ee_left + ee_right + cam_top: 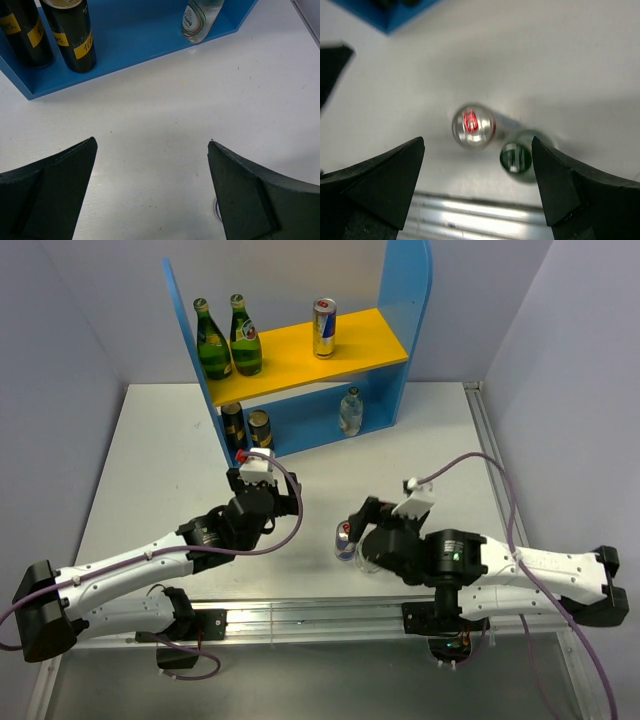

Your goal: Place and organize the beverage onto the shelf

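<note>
The shelf (385, 335) stands at the back of the table. Its yellow upper board holds one blue-and-silver can (324, 328). The lower level holds two dark black-gold cans (246, 426) and a clear bottle (350, 411); these also show in the left wrist view, the cans (75, 35) and the bottle (197, 20). A second blue-and-silver can (344, 541) and a dark-capped bottle (366, 559) stand near the front edge. My right gripper (478, 142) is open above them, can top (474, 126) and cap (516, 157) between its fingers. My left gripper (152, 141) is open and empty, facing the shelf.
Two tall green bottles (227, 338) stand at the left of the upper board. A metal rail (320, 615) runs along the table's front edge, just in front of the can and bottle in the right wrist view. White walls close in both sides.
</note>
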You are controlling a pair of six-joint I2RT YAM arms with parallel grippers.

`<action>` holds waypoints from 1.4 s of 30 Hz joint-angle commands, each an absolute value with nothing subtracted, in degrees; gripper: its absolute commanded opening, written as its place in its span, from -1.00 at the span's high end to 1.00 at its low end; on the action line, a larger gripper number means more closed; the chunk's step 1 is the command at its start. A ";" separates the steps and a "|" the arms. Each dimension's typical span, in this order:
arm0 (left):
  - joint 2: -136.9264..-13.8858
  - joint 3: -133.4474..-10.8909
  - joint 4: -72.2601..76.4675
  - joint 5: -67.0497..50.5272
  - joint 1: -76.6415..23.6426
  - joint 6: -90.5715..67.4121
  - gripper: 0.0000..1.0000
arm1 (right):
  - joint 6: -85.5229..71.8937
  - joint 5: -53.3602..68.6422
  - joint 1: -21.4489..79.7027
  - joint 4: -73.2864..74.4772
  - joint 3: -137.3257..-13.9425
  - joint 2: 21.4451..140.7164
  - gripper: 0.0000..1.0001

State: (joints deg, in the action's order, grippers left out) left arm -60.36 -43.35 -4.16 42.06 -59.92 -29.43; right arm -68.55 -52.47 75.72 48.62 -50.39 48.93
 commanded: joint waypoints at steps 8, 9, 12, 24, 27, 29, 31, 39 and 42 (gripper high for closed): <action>-58.36 -44.47 -3.60 41.22 -59.68 -30.67 -0.99 | -103.62 -52.38 91.49 71.72 -47.91 56.86 -0.85; -58.27 -44.39 -3.69 41.22 -59.68 -30.76 -0.99 | -103.97 -52.73 91.58 71.63 -47.47 56.95 -0.84; -58.01 -44.03 -3.69 41.22 -59.68 -30.76 -0.99 | -105.55 -54.66 91.50 72.07 -46.67 56.87 -0.79; -58.27 -44.03 -3.34 41.66 -59.68 -30.41 -0.99 | -114.52 -63.89 90.88 79.37 -47.29 63.63 -0.29; -58.54 -44.12 -3.43 41.66 -59.68 -30.24 -0.99 | -111.71 -64.60 89.74 76.56 -47.20 64.69 -0.25; -58.36 -43.95 -3.17 41.66 -59.68 -30.15 -0.99 | -111.01 -65.04 89.47 75.50 -47.02 65.39 -0.25; -58.27 -43.86 -3.16 41.75 -59.68 -30.15 -0.99 | -111.09 -65.48 88.77 75.41 -46.85 66.26 -0.24; -57.92 -43.51 -3.51 42.19 -59.68 -30.15 -0.99 | -110.66 -66.62 86.49 74.27 -46.06 67.94 0.12; -57.57 -43.33 -3.43 42.19 -59.68 -30.15 -0.99 | -110.13 -66.45 85.70 73.13 -45.09 67.33 0.36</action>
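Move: The soda bottle to be taken next stands on the table almost under the right hand, about 1 cm back and 4 cm to its right, its middle some 14 cm below. The Red Bull can is beside the bottle, roughly 1 cm ahead of the right hand, 2 cm to its left and 17 cm below. From the idle left hand the bottle is about 10 cm back, 20 cm to the right and some 15 cm lower. Back about 6 cm and down some 7 cm, the right hand drops behind the bottle's neck, then eases forward about 5 cm and a few centimetres right onto it, staying low. The wrist rolls its left side down about 15 degrees and turns clockwise, while the wide-open fingers close to under half, coming to pinch the neck just under the green cap. ##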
